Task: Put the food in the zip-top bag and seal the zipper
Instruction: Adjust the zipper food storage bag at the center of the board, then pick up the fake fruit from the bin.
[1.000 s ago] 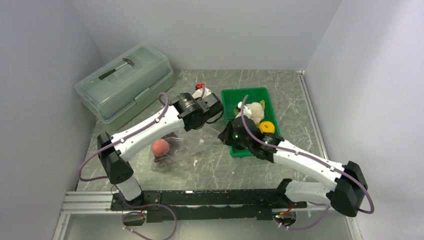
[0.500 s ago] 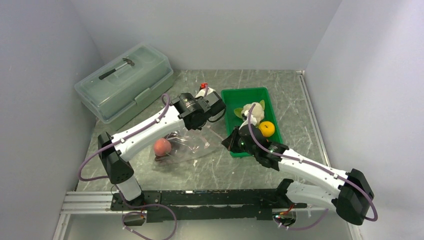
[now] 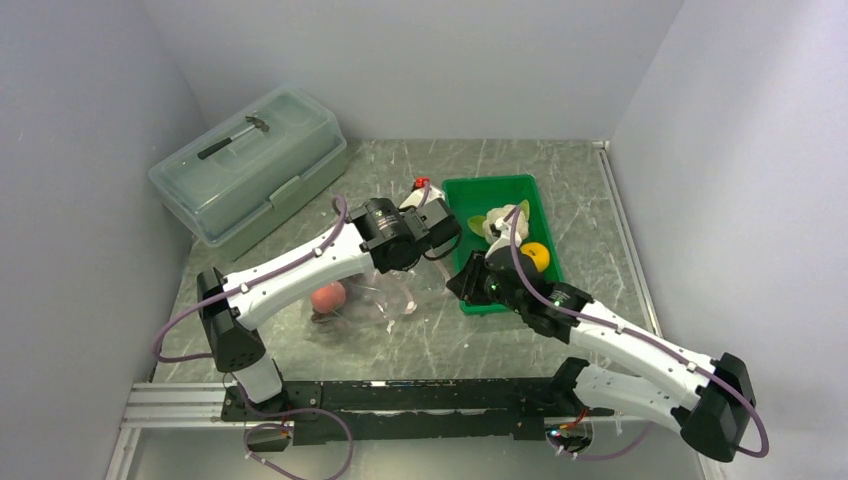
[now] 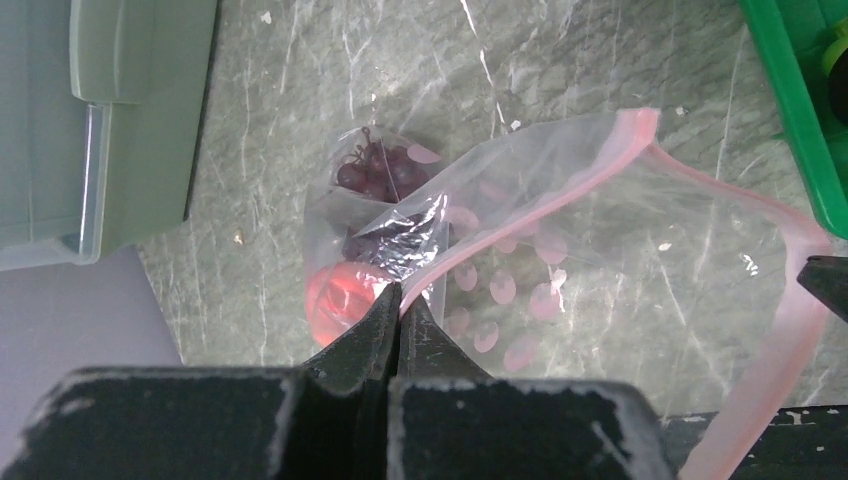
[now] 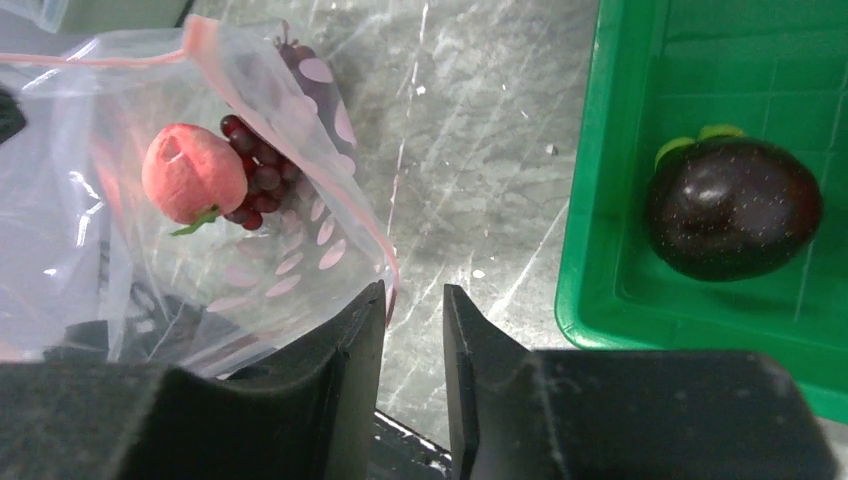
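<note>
The zip-top bag (image 4: 600,250) lies on the table with its mouth held open. My left gripper (image 4: 400,290) is shut on one lip of the pink zipper (image 4: 740,200). Inside the bag are the peach (image 5: 193,172) and the grape bunch (image 5: 262,175). My right gripper (image 5: 414,290) stands slightly open, with the other lip of the bag hanging against its left finger (image 5: 350,340) and not pinched. The dark plum (image 5: 733,207) rests in the green tray (image 5: 600,250). From above, the cauliflower (image 3: 500,225) and the orange (image 3: 535,256) also sit in the tray.
A large translucent lidded box (image 3: 250,160) stands at the back left, close to the left arm. The green tray (image 3: 490,185) sits just right of the bag. Grey walls enclose the table on three sides.
My right gripper, shut before, has parted its jaws beside the bag's edge. The left wrist has moved a little to the right, still holding the bag's lip.
</note>
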Motion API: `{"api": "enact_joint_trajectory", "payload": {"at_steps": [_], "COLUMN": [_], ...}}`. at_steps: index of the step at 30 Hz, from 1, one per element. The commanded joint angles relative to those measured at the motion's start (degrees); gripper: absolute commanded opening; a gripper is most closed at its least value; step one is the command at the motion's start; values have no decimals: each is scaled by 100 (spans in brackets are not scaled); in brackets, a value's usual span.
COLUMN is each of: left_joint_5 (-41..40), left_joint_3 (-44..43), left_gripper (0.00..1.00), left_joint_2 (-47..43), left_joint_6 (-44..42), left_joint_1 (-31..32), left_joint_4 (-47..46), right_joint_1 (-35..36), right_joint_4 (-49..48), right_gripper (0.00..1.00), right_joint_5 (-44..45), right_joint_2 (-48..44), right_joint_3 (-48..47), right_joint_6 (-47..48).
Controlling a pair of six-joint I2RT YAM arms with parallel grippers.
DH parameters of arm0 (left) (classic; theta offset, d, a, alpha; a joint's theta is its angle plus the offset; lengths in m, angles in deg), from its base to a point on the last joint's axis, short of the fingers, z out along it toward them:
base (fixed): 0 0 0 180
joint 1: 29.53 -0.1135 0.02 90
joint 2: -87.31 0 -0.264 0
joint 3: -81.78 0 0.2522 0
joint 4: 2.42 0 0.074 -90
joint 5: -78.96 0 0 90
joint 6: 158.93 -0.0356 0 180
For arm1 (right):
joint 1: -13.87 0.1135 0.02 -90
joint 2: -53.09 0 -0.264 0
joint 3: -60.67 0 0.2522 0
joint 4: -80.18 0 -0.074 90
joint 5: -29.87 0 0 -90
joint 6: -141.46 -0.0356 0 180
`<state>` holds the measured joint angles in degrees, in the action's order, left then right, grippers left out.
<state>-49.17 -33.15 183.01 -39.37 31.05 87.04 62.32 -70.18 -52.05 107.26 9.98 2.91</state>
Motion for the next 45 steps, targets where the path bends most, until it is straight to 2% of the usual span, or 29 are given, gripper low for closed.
{"api": "enact_joint_trajectory", "payload": {"at_steps": [1,5,12,17,22,29,45], "left_joint_5": [-371,-328,-294,-292,-304,-266,-250], "left_joint_3": [-4,115,194,176,204,326,510], "left_gripper": [0,0,0,0,0,0,0], "left_joint_2": [-272,-350,-469,-540,-617,-726,-964], "left_joint_6": [36,14,12,-28,-21,8,107], "left_joint_1": [101,108,172,229,294,365,418], "left_joint_4": [58,-41,-108,-113,-113,-192,-150], "right_joint_1": [-28,-24,-28,-28,-99,-526,-1097], "right_joint_4": [481,722,1446,2267,2759,2589,1560], "right_gripper": [36,46,50,56,63,73,79], "right_joint_5": [115,154,707,1543,1886,1641,755], "right_joint_2": [-205,-245,-414,-259,24,490,1720], "right_joint_3": [-560,-816,-1303,-1659,-1791,-1563,-1054], "right_joint_6": [319,422,599,778,877,981,893]}}
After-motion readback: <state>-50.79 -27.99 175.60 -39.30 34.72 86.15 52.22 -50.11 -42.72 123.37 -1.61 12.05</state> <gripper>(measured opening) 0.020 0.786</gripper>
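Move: Just at the right fingertips, about 1 cm to their left, is the bag's free zipper rim. The eggplant lies in the green bin some 6 cm ahead of the right hand, 7 cm to its right and 11 cm below; the pepper is about 9 cm to the right of the eggplant, the yellow fruit some 11 cm right of it and 6 cm farther out. From the left hand, the eggplant is about 3 cm ahead, 18 cm right and 19 cm below. Opening wider and coming free of the zipper rim, the right hand rises about 6 cm, then swings right over the bin and sinks some 11 cm towards the eggplant, easing forward; the wrist turns about 30 degrees so its left-leaning fingers point forward and down, wide open. The left hand keeps pinching the bag and draws it slightly back and up. ##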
